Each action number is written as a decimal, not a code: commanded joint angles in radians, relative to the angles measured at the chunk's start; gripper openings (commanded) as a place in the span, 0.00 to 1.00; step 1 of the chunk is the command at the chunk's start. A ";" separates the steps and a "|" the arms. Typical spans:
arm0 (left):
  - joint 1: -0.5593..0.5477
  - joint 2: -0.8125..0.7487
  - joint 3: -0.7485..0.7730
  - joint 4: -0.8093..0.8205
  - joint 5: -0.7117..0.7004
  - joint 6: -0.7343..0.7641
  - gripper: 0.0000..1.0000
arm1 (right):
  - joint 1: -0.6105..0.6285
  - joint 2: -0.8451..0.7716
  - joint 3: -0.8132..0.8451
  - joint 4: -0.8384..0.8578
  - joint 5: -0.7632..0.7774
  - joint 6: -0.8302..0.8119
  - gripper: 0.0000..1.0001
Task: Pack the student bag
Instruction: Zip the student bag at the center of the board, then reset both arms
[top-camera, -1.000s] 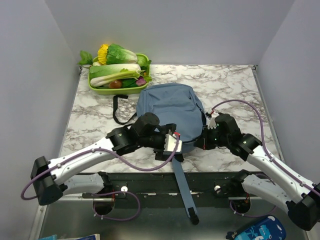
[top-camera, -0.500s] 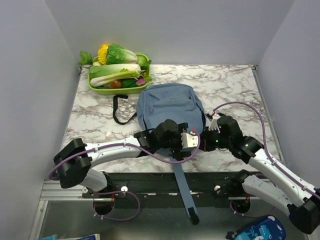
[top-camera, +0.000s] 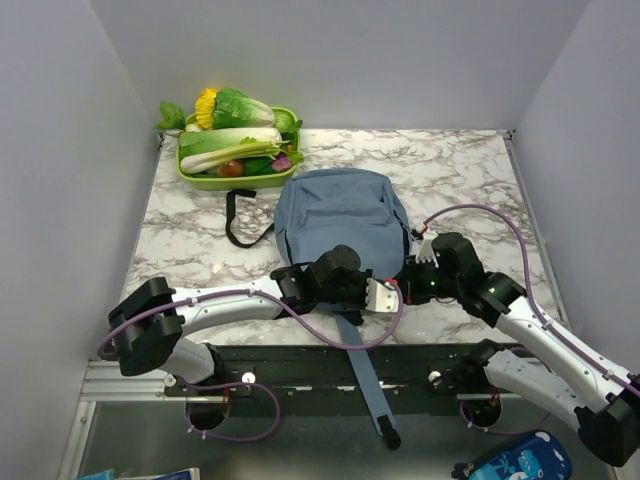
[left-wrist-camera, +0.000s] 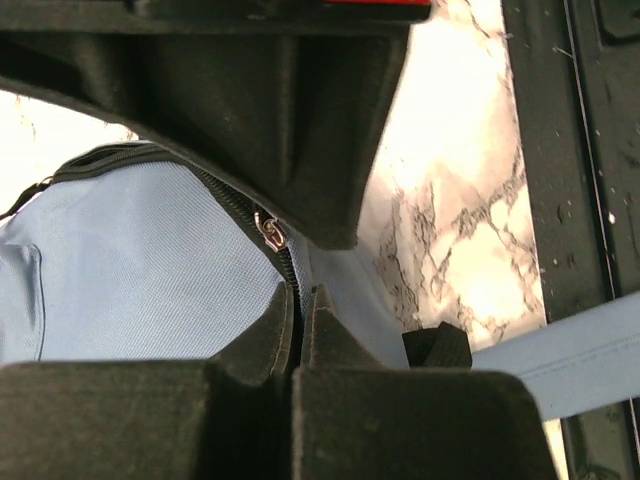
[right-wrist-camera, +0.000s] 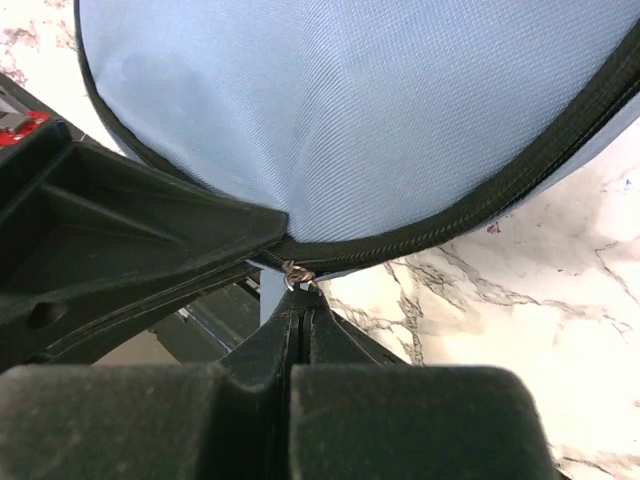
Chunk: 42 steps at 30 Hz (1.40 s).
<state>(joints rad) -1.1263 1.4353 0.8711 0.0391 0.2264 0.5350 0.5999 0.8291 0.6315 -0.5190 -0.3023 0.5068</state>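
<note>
The student bag (top-camera: 340, 212), a dusty-blue backpack, lies flat in the middle of the marble table (top-camera: 190, 240). Both grippers meet at its near right edge. My left gripper (top-camera: 390, 296) (left-wrist-camera: 299, 296) is shut on the bag's black zipper band, just below a small metal slider (left-wrist-camera: 270, 232). My right gripper (top-camera: 408, 287) (right-wrist-camera: 301, 297) is shut on the metal zipper pull (right-wrist-camera: 297, 274) of the same zipper (right-wrist-camera: 480, 215). The zipper looks closed along the stretch I can see. Each wrist view shows the other gripper's black body close by.
A green tray of toy vegetables (top-camera: 238, 150) stands at the back left. A black strap loop (top-camera: 240, 225) lies left of the bag. A blue strap (top-camera: 365, 380) hangs over the front rail. A dark-blue printed pouch (top-camera: 515, 460) lies below the table at the right.
My left arm has swung right along the bag's near edge to meet the right gripper, and its jaws have gone from open to shut on the zipper band. The right arm has barely moved.
</note>
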 joint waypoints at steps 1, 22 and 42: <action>-0.007 -0.074 -0.026 -0.211 0.114 0.131 0.00 | -0.006 0.034 0.071 -0.047 0.072 -0.025 0.00; -0.003 -0.305 -0.161 -0.582 0.159 0.332 0.00 | -0.206 0.362 0.301 -0.061 0.268 -0.221 0.01; 0.326 0.158 0.755 -0.978 -0.131 -0.274 0.99 | -0.229 0.257 0.369 0.010 0.236 -0.191 1.00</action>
<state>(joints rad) -0.8093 1.4879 1.4799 -0.6533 0.2173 0.4114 0.3729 1.1019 0.9730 -0.5579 -0.1181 0.2970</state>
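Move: At the bag's near right corner both hands already grip: the left holds the front edge, the right the zipper pull, about 2 cm right of the left fingertips and 1 cm ahead. The blue strap's root is roughly 8 cm left and 6 cm back of the left hand. From the right hand, the other zipper pull waits about 12 cm ahead, 4 cm right and 2 cm lower, the bag's middle some 15 cm ahead and 12 cm left. Drawing the pinched front edge left and somewhat back, about 9 cm, the left hand holds the bag taut while the right, keeping its pull, drags it forward and a little right around the corner, some 12 cm, towards the other pull. Then both open; the right backs upward, the left rises and swings forward over the bag, turning counter-clockwise. ##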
